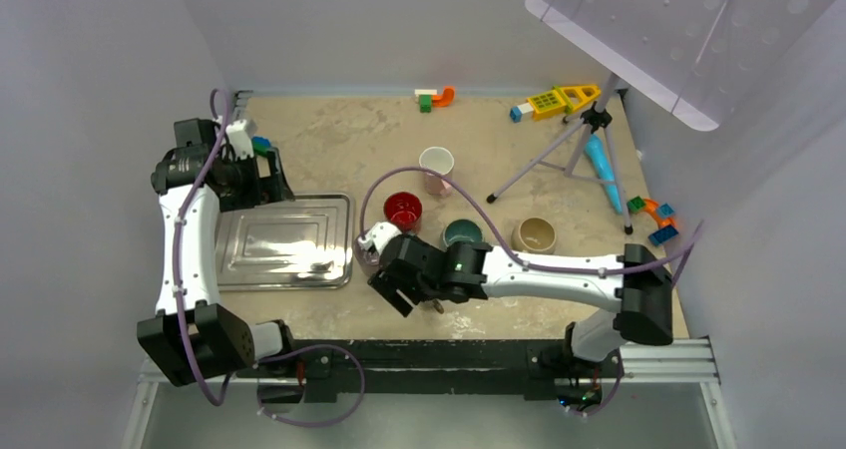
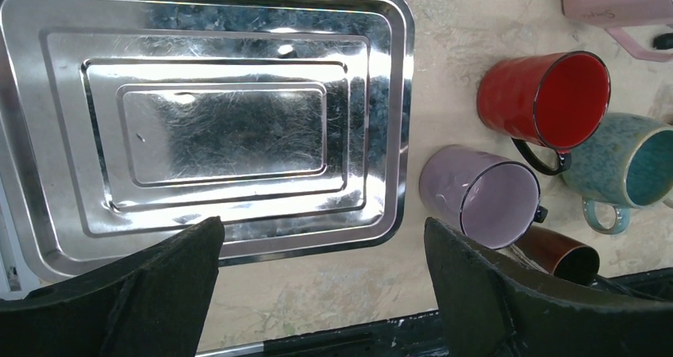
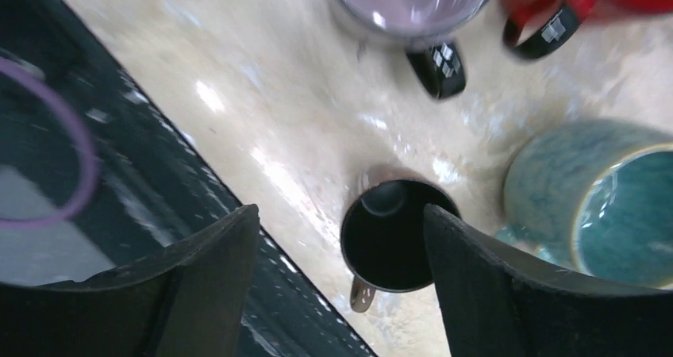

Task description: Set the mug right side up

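A dark brown mug [image 3: 393, 234] stands upright on the table near its front edge, its black inside facing up and its handle toward the edge. My right gripper [image 3: 340, 212] hangs just above it, open; the mug sits between the fingers, closer to the right one, and is not gripped. From the top view the right gripper [image 1: 407, 294] covers most of this mug. The left wrist view catches the same mug [image 2: 565, 254] at its lower right. My left gripper [image 2: 321, 230] is open and empty over the far side of the metal tray [image 2: 389, 135].
A lilac mug [image 2: 480, 194], a red mug [image 2: 548, 99] and a teal mug [image 2: 635, 166] stand close behind the brown one. A pink mug [image 1: 436, 165] and a beige mug [image 1: 534, 234] are farther off. A tripod [image 1: 589, 135] and toy blocks [image 1: 551, 100] occupy the back right.
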Available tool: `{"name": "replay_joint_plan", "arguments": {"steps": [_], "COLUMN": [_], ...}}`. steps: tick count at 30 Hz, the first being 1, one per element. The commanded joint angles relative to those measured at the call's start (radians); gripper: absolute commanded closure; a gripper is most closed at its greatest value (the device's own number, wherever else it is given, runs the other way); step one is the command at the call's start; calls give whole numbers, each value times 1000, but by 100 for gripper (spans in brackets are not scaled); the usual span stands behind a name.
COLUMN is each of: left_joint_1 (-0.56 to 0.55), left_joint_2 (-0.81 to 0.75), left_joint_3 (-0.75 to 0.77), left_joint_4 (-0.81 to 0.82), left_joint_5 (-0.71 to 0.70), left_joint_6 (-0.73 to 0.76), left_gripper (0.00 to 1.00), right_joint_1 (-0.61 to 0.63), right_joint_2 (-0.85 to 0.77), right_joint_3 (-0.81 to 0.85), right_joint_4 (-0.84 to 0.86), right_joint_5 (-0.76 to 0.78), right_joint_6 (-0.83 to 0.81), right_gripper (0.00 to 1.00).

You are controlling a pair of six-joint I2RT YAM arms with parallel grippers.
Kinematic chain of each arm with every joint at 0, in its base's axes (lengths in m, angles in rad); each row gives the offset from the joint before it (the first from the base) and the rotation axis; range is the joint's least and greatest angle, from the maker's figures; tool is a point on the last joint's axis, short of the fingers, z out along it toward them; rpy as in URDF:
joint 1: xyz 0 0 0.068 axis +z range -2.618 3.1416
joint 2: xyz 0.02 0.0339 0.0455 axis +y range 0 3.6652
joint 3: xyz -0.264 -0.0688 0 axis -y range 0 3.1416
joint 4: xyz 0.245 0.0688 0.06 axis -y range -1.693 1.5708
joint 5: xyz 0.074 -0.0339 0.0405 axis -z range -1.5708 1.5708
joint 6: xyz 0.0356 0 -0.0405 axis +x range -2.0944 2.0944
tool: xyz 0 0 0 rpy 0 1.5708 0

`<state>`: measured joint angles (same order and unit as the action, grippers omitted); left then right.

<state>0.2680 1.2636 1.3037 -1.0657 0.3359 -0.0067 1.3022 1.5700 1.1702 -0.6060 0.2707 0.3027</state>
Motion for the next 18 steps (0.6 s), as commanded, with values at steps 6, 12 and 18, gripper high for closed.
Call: {"name": "replay_joint_plan", "arguments": {"steps": [6,12,18], "left_joint_1": [-60,-134,-134], "left_joint_2": [-106,-205,-255], "left_joint_3": [-118,-228,-305], "left_joint_4": [192,339,392], "left_joint_5": [28,-178,-139], "left_joint_6": [-45,-174,-161], "left_gripper": [0,0,0], "right_joint_1": [-225,-609,-951], "right_joint_2": [-270,-470,-638], "right_joint_3": [28,-219,-441], "right_joint_4": [148,391,588], "right_joint_5": [64,123,159], "right_joint_6": [31,-2,4], "right_gripper": [11,9,9]}}
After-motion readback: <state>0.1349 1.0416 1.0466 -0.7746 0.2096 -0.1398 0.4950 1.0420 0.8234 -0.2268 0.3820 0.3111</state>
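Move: The small brown mug, already upright, stands just under the right hand's parted fingers: level with them fore and aft, about 2 cm right and some 6 cm below. From that hand at similar depth, the purple mug is about 8 cm ahead and 9 cm left, the teal mug 10 cm ahead and 9 cm right, the red mug 16 cm ahead and 3 cm left. The brown mug lies about 15 cm back, 35 cm right and 16 cm below the left hand. Away from the brown mug, already let go, the right hand climbs nearly 15 cm, its fingers opening further, then sweeps fast forward and right past the teal mug, sinking slightly and turning clockwise some 50 degrees, to end ahead of the beige mug. The empty, open left hand shifts about 2 cm right over the tray side, its fingers tipping up towards forward. ##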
